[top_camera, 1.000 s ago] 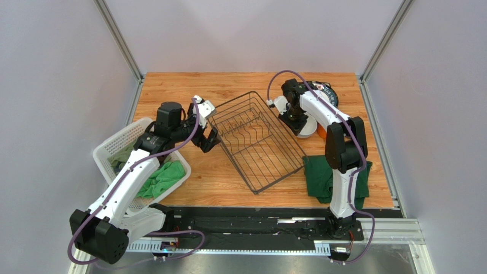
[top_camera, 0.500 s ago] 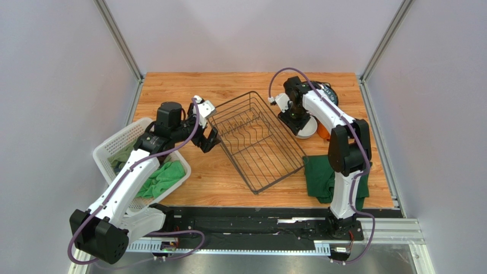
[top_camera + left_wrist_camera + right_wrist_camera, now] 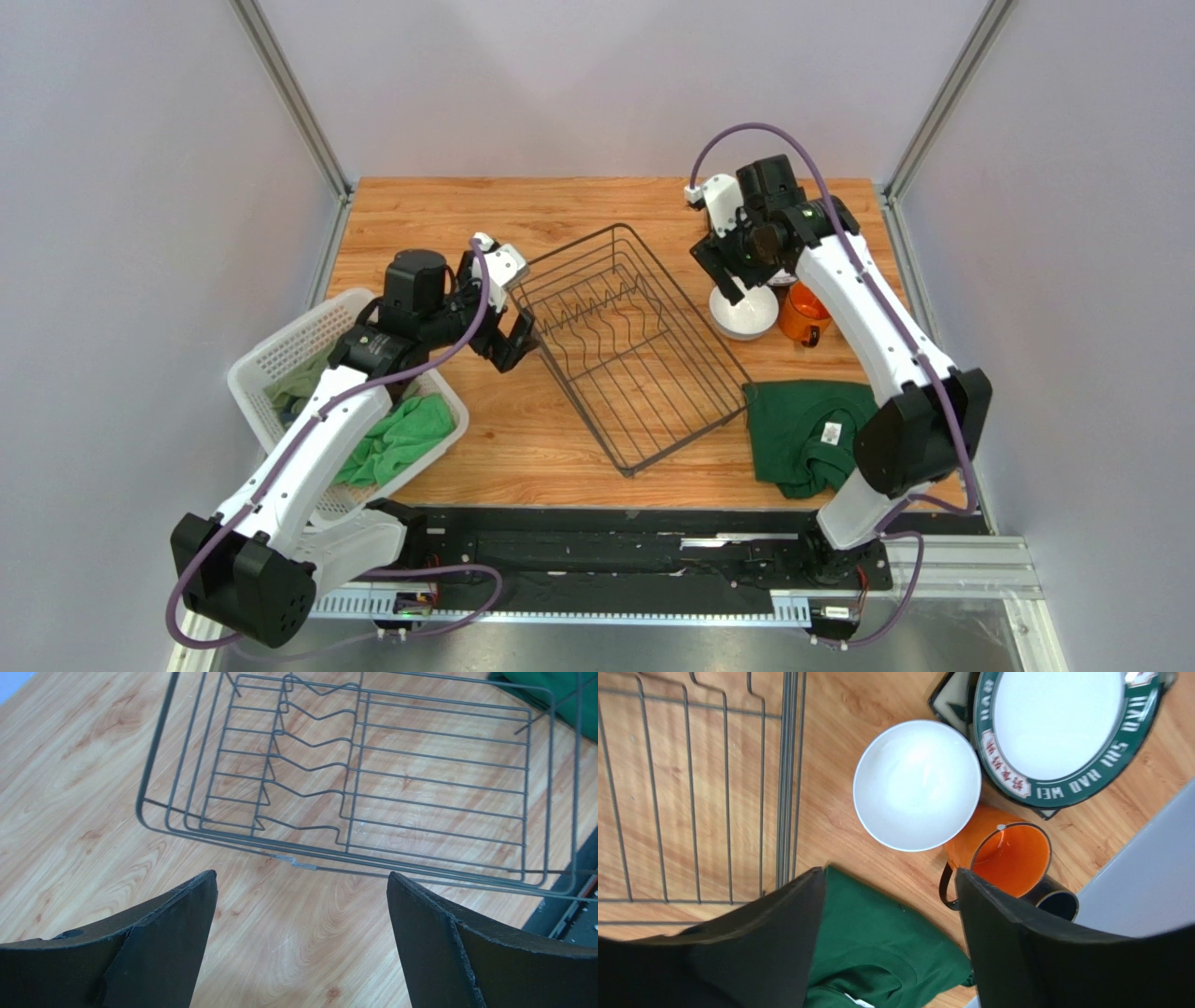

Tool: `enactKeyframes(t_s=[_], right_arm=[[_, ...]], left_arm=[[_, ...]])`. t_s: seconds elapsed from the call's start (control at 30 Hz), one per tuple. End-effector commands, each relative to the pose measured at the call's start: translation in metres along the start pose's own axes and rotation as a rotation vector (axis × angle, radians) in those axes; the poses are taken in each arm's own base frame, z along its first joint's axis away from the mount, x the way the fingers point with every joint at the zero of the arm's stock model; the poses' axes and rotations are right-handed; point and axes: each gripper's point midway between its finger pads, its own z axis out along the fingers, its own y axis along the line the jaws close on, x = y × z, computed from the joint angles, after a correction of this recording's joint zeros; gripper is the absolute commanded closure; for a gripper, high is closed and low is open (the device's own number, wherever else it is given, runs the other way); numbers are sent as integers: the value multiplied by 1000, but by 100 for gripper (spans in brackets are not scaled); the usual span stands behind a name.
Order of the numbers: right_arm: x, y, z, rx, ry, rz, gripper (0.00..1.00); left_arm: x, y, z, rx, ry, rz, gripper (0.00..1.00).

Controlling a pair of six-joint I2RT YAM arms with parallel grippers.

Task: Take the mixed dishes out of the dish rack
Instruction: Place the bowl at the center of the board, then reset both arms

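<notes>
The black wire dish rack (image 3: 631,343) (image 3: 365,791) (image 3: 696,791) lies on the table with nothing in it. To its right stand the white bowl (image 3: 744,318) (image 3: 917,784), the orange mug (image 3: 804,315) (image 3: 1008,857), the dark blue mug (image 3: 1057,903) and a round white plate with a green lettered rim (image 3: 1060,728). My right gripper (image 3: 727,269) (image 3: 889,875) hovers open above the bowl and holds nothing. Open and holding nothing too, my left gripper (image 3: 509,304) (image 3: 302,876) sits just outside the rack's left end.
A dark green cloth (image 3: 814,434) (image 3: 878,945) lies on the table in front of the mugs. At the left, a white slotted basket (image 3: 302,350) holds green cloths (image 3: 400,434). The corner of another dish (image 3: 943,696) shows beneath the lettered plate.
My right gripper has opened and risen off the white bowl, which stays on the table beside the orange mug; the right arm has swung out to the right. The left arm has not moved.
</notes>
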Motion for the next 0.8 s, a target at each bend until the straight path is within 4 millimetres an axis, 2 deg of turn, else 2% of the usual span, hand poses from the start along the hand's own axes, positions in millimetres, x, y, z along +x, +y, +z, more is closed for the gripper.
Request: enactKeyframes(t_s=[0.0,0.03,0.07,0.1,0.13,0.2,0.23,0.3,0.37,0.4,0.43,0.57,0.67,0.7,0.77], right_arm=[[-26,-11,-33,90,-208,75,18],[-30,-15,-36,113,-240,83,16],[-27,-15,-34,125,-244,101,10],[-29,-18,-43,145,-277,111,7],[-35,-24,-49,173,-320,126,1],[-34,-28,-52,200,-354,153,0],[-41,-35,-63,231,-410,165,0],[-37,-41,-65,258,-436,208,0],[-40,-55,-76,290,-504,267,0],[-36,-58,-74,289,-517,327,0],[-36,-72,-79,300,-562,380,0],[-32,-94,-102,296,-704,539,0],[-27,-102,-108,361,-752,550,0],[-22,-108,-122,417,-773,564,0],[-15,-113,-127,477,-789,575,0]], left_arm=[[-14,19,-5,-106,-50,-3,1],[-16,21,-7,-122,-56,-4,1],[-16,27,-9,-158,-57,-11,1],[-19,31,-10,-179,-69,-9,1],[-21,34,-11,-200,-75,-10,1],[-27,45,-16,-260,-91,-13,1],[-29,50,-17,-285,-97,-19,1],[-38,63,-24,-358,-123,-22,1],[-43,80,-33,-456,-140,-25,1],[-52,88,-37,-494,-172,-21,1],[-57,94,-41,-523,-187,-20,1],[-80,124,-64,-672,-279,-32,1],[-95,139,-74,-734,-350,-54,1],[-95,143,-74,-742,-354,-65,1],[-104,147,-77,-747,-388,-66,1]])
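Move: The right hand hangs empty above the white bowl it has already set down; the bowl's middle lies about 16 cm below, 3 cm ahead and 4 cm to the right. The orange mug stands some 10 cm to the right of the bowl, the stacked plates about 12 cm beyond it and 5 cm right, and the wire rack's middle some 19 cm left of it and 8 cm nearer. From the left hand the bowl is roughly 38 cm right, 11 cm ahead and 17 cm below. Upward first, then sweeping right, the empty right hand leaves the bowl, rising about 8 cm and going about as far right, fingers spreading to fully open as they tip up some 35 degrees and swing clockwise. The left hand, empty and open, withdraws left, forward and up from the rack, about 8 cm each way, turning counter-clockwise. ##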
